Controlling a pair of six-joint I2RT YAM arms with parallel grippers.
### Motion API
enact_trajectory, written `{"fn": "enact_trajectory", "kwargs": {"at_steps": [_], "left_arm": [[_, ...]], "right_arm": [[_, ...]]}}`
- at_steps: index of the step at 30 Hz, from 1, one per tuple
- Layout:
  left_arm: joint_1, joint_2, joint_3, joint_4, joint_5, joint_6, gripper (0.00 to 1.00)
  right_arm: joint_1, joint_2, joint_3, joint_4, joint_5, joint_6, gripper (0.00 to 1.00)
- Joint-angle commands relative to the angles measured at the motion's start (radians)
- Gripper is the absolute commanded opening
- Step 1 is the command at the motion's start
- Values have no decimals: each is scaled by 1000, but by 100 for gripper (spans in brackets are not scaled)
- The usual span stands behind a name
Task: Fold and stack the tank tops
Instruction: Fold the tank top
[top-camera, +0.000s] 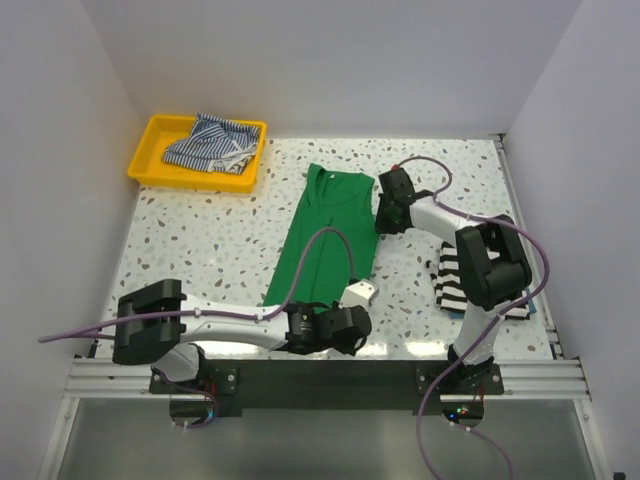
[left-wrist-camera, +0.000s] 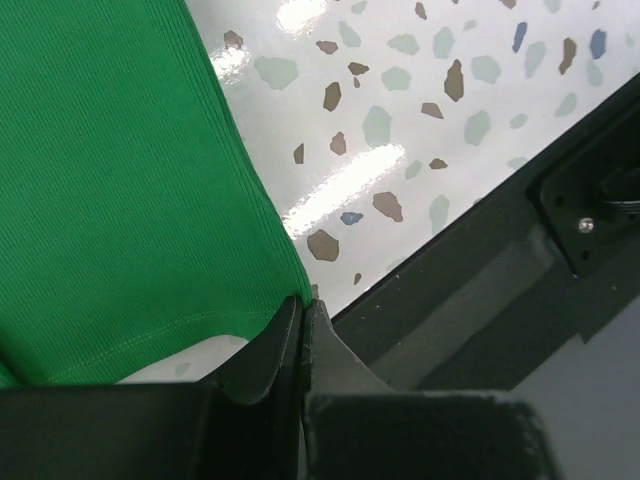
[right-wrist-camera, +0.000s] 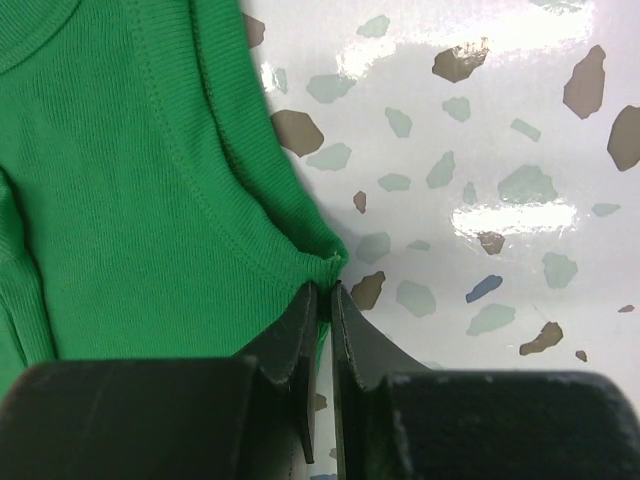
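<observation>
The plain green tank top (top-camera: 325, 235) lies flat and lengthwise in the middle of the table. My left gripper (top-camera: 348, 322) is at its near right hem corner; in the left wrist view the gripper (left-wrist-camera: 303, 302) is shut, with the green corner (left-wrist-camera: 120, 190) pinched at the tips. My right gripper (top-camera: 381, 222) is at the right side edge, at the underarm, and in the right wrist view this gripper (right-wrist-camera: 326, 288) is shut on a bunched bit of the green cloth (right-wrist-camera: 130, 200). A blue-and-white striped tank top (top-camera: 210, 142) lies crumpled in the tray. A black-and-white striped tank top (top-camera: 448, 280) lies at the right, partly hidden by my right arm.
The yellow tray (top-camera: 150, 165) sits at the far left corner. White walls close in the table on three sides. The black frame rail (top-camera: 330, 368) runs along the near edge, right beside my left gripper, and shows in the left wrist view as the dark rail (left-wrist-camera: 480, 290).
</observation>
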Motion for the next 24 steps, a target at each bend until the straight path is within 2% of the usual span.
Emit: {"fn": "enact_trajectory", "kwargs": {"at_steps": [1,9,24], "left_arm": [[6,-70,-49,101,21,-37,0],[84,-234,-239,141,11,-138,0],[139,-443,-405,-18,-54,-296,0]], "right_arm": [[-4,-42,49,-35,25,-26,0],[61,-5,129,-69,60,-4,0],[228,235,457,-168,111,32,0]]}}
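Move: Both hands already pinch the green tank top's right edge, left hand at the hem, right hand at the armhole. The inner edge of the flap folded earlier lies some 10 cm left, 4 cm ahead and 4 below my left hand; from my right, about 12 cm left, 3 ahead and just below. The table's front edge is about 3 cm behind my left hand. From my right hand, the right strap top is about 13 cm ahead and 1 left, the striped pile about 23 right and 13 back. I sweep both hands to the left together, drifting slightly forward, to carry the right edge over the tank top's middle towards the folded flap. My right hand hangs back briefly, arcs up about 4 cm and starts down again as it travels some 11 cm; my left goes about 9 cm nearly level, turning some 20 degrees counter-clockwise. Both keep their pinch. ##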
